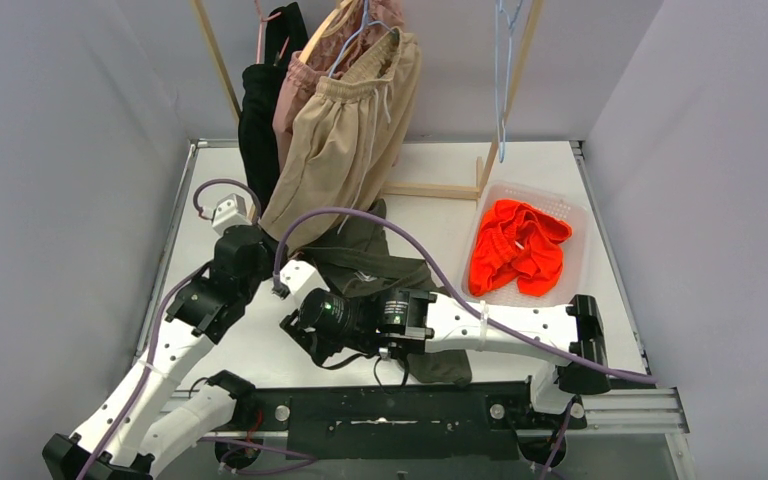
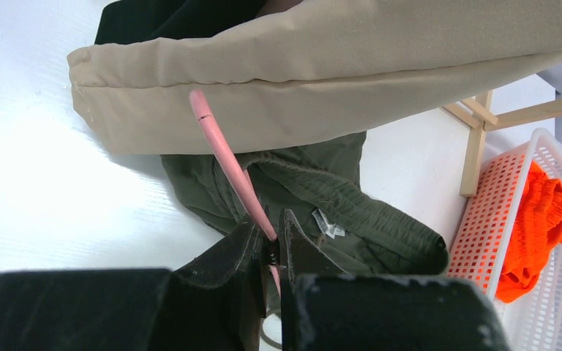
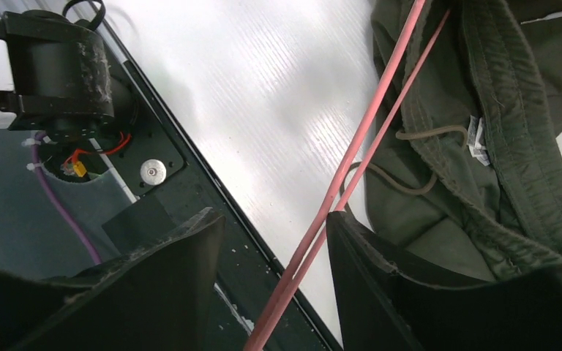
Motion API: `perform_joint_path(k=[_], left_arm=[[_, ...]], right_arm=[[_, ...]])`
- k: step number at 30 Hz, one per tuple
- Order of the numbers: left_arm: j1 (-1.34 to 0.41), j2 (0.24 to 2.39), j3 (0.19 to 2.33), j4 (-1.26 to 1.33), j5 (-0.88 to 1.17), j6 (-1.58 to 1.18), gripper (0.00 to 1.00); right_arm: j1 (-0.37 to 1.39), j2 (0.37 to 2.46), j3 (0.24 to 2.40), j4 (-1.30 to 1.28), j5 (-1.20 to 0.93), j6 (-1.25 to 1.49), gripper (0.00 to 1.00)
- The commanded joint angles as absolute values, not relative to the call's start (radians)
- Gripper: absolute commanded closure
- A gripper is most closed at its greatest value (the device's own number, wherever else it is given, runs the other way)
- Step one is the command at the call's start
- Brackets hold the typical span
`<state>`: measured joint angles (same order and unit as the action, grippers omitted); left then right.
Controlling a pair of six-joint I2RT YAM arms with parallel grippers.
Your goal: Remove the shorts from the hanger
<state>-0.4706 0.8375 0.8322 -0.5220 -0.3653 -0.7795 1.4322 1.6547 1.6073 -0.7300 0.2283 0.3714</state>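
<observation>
The olive green shorts (image 1: 380,262) lie crumpled on the table, already off their pink hanger (image 2: 227,157). My left gripper (image 2: 273,228) is shut on one rod of that hanger, just in front of the olive shorts (image 2: 358,216). My right gripper (image 3: 274,227) is open. The hanger's two pink rods (image 3: 351,157) run between its fingers, close to the right finger (image 3: 366,256), with the olive shorts (image 3: 483,146) just beyond. Beige shorts (image 1: 345,140) and pink shorts (image 1: 295,95) hang on the rack. Orange shorts (image 1: 515,248) lie in a basket.
A white mesh basket (image 1: 572,215) stands at the right of the table. The wooden rack's foot (image 1: 430,188) crosses the back of the table, and a dark garment (image 1: 258,130) hangs at its left. An empty blue hanger (image 1: 505,60) hangs at the right. The black base rail (image 3: 161,175) lies beneath my right gripper.
</observation>
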Motion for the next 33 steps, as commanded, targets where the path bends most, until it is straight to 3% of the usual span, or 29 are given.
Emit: perform_joint_path(k=[1, 5, 6, 8, 11, 12, 20, 23, 31, 33], left_arm=[[-0.473, 0.815, 0.869, -0.447, -0.419, -0.813, 1.0], [-0.474, 0.794, 0.849, -0.44, -0.411, -0.813, 1.0], [-0.473, 0.789, 0.845, -0.44, -0.41, -0.813, 1.0], [-0.474, 0.777, 0.836, -0.438, -0.41, -0.813, 1.0], [-0.473, 0.746, 0.819, -0.414, -0.402, -0.775, 1.0], [-0.473, 0.731, 0.813, -0.401, -0.39, -0.753, 0.99], [-0.472, 0.614, 0.776, -0.358, -0.085, -0.54, 0.49], [-0.472, 0.576, 0.739, -0.34, -0.013, -0.513, 0.41], [-0.472, 0.512, 0.775, -0.349, 0.14, -0.417, 0.34], [-0.472, 0.491, 0.774, -0.34, 0.144, -0.4, 0.28]], right_arm=[[1.443, 1.65, 1.661, -0.781, 0.281, 0.403, 0.46], [1.445, 1.642, 1.635, -0.794, 0.316, 0.411, 0.51], [1.44, 1.643, 1.635, -0.815, 0.335, 0.424, 0.58], [1.431, 1.629, 1.626, -0.826, 0.362, 0.441, 0.82], [1.425, 1.574, 1.573, -0.786, 0.378, 0.45, 0.99], [1.425, 1.55, 1.555, -0.778, 0.39, 0.456, 1.0], [1.43, 1.29, 1.345, -0.691, 0.418, 0.538, 1.0], [1.432, 1.203, 1.273, -0.682, 0.442, 0.573, 1.0], [1.434, 1.029, 1.145, -0.676, 0.49, 0.642, 1.0], [1.435, 1.014, 1.132, -0.682, 0.503, 0.652, 1.0]])
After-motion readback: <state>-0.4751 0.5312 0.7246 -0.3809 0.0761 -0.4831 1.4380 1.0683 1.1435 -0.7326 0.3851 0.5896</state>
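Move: The pink hanger hangs from the left hand's shut fingers, its middle about 6 cm back, 2 cm right and slightly below that hand. From the right hand its middle lies some 5 cm ahead and 2 cm left, about level, with the lower legs between the open fingers. The olive shorts lie some 20 cm below, about 6 cm ahead and 9 cm right of the right hand. The beige shorts hang some 13 cm ahead, 8 cm right and 5 cm above the left hand. Almost in place, the right hand shuts its fingers on the hanger's legs while edging forward and right. It then draws the hanger to the right above the olive shorts, some 13 cm in all, rising slightly and easing back. The left fingers open and let go as that hand backs off, also going right and up, about 5 cm each way, turning some 30 degrees clockwise and tipping up. ##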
